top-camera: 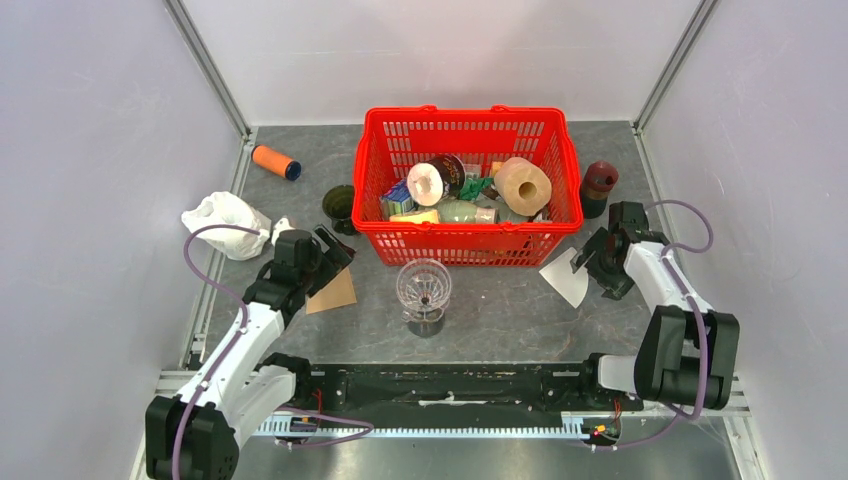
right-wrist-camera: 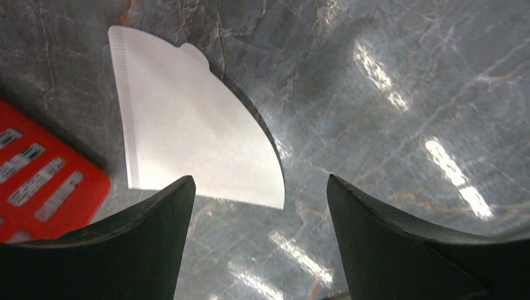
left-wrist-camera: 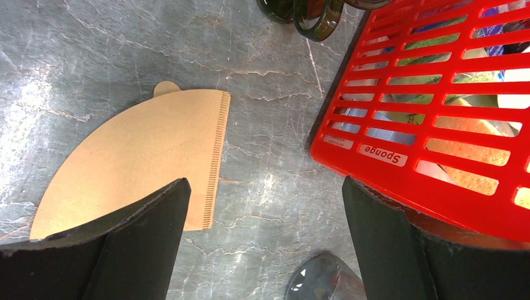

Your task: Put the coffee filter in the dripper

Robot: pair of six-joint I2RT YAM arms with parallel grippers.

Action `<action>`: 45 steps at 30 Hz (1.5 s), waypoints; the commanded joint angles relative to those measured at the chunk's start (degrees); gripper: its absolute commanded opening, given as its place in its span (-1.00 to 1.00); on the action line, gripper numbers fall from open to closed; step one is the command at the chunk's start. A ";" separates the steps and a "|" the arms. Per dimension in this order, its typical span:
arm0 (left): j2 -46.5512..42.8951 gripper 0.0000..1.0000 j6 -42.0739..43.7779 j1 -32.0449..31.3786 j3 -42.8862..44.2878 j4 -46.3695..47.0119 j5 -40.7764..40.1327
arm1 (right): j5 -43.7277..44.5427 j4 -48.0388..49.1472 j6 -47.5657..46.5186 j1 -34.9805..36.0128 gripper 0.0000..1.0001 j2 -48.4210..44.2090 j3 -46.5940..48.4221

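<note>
A clear glass dripper (top-camera: 424, 288) stands in front of the red basket; its rim (left-wrist-camera: 322, 281) shows low in the left wrist view. A brown coffee filter (top-camera: 334, 292) lies flat to its left, partly under my left gripper (top-camera: 333, 256). In the left wrist view the brown coffee filter (left-wrist-camera: 137, 159) runs under the left finger, and the left gripper (left-wrist-camera: 262, 212) is open over bare table. A white coffee filter (top-camera: 566, 277) lies flat to the dripper's right. My right gripper (top-camera: 590, 264) hovers at its edge. The right gripper (right-wrist-camera: 259, 194) is open and empty, with the white filter (right-wrist-camera: 187, 131) just ahead.
The red basket (top-camera: 468, 245) holds several items and stands behind the dripper; its wall (left-wrist-camera: 437, 125) is close to my left gripper's right finger. A dark green glass (top-camera: 340, 207), a white bag (top-camera: 225, 222), an orange roll (top-camera: 275, 161) and a maroon cup (top-camera: 598, 186) stand around it.
</note>
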 commanded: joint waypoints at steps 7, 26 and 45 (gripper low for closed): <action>-0.58 0.96 1.16 -0.21 -0.45 0.68 0.24 | -0.35 13.12 2.44 -0.68 0.43 6.46 -3.71; -0.24 0.97 0.98 -0.21 -0.26 0.34 0.05 | 1.83 15.17 5.54 2.75 0.14 10.16 -4.55; -1.68 0.96 0.81 -0.21 -0.04 -1.43 -2.80 | 1.27 14.81 6.13 4.62 -0.94 7.59 -3.65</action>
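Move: The white coffee filter lies flat on the table, its middle about 4 cm to the right hand's left, 2 cm farther out and some 4 cm below it. From that hand the red basket's middle is some 27 cm left and 20 cm ahead, while a dark red bottle stands about 20 cm ahead and 2 cm right. The dripper, on the jug, is roughly 35 cm left and 8 cm back. From the left hand the filter is about 50 cm right, level, 8 cm lower. Down about 4 cm to the table first, then forward about 4 cm in two short pushes with a near pause between them, the right hand brings its fingertips to the white coffee filter's curved edge. The fingers, wide apart at first, draw steadily together and end almost shut at that edge, the wrist barely turning. ##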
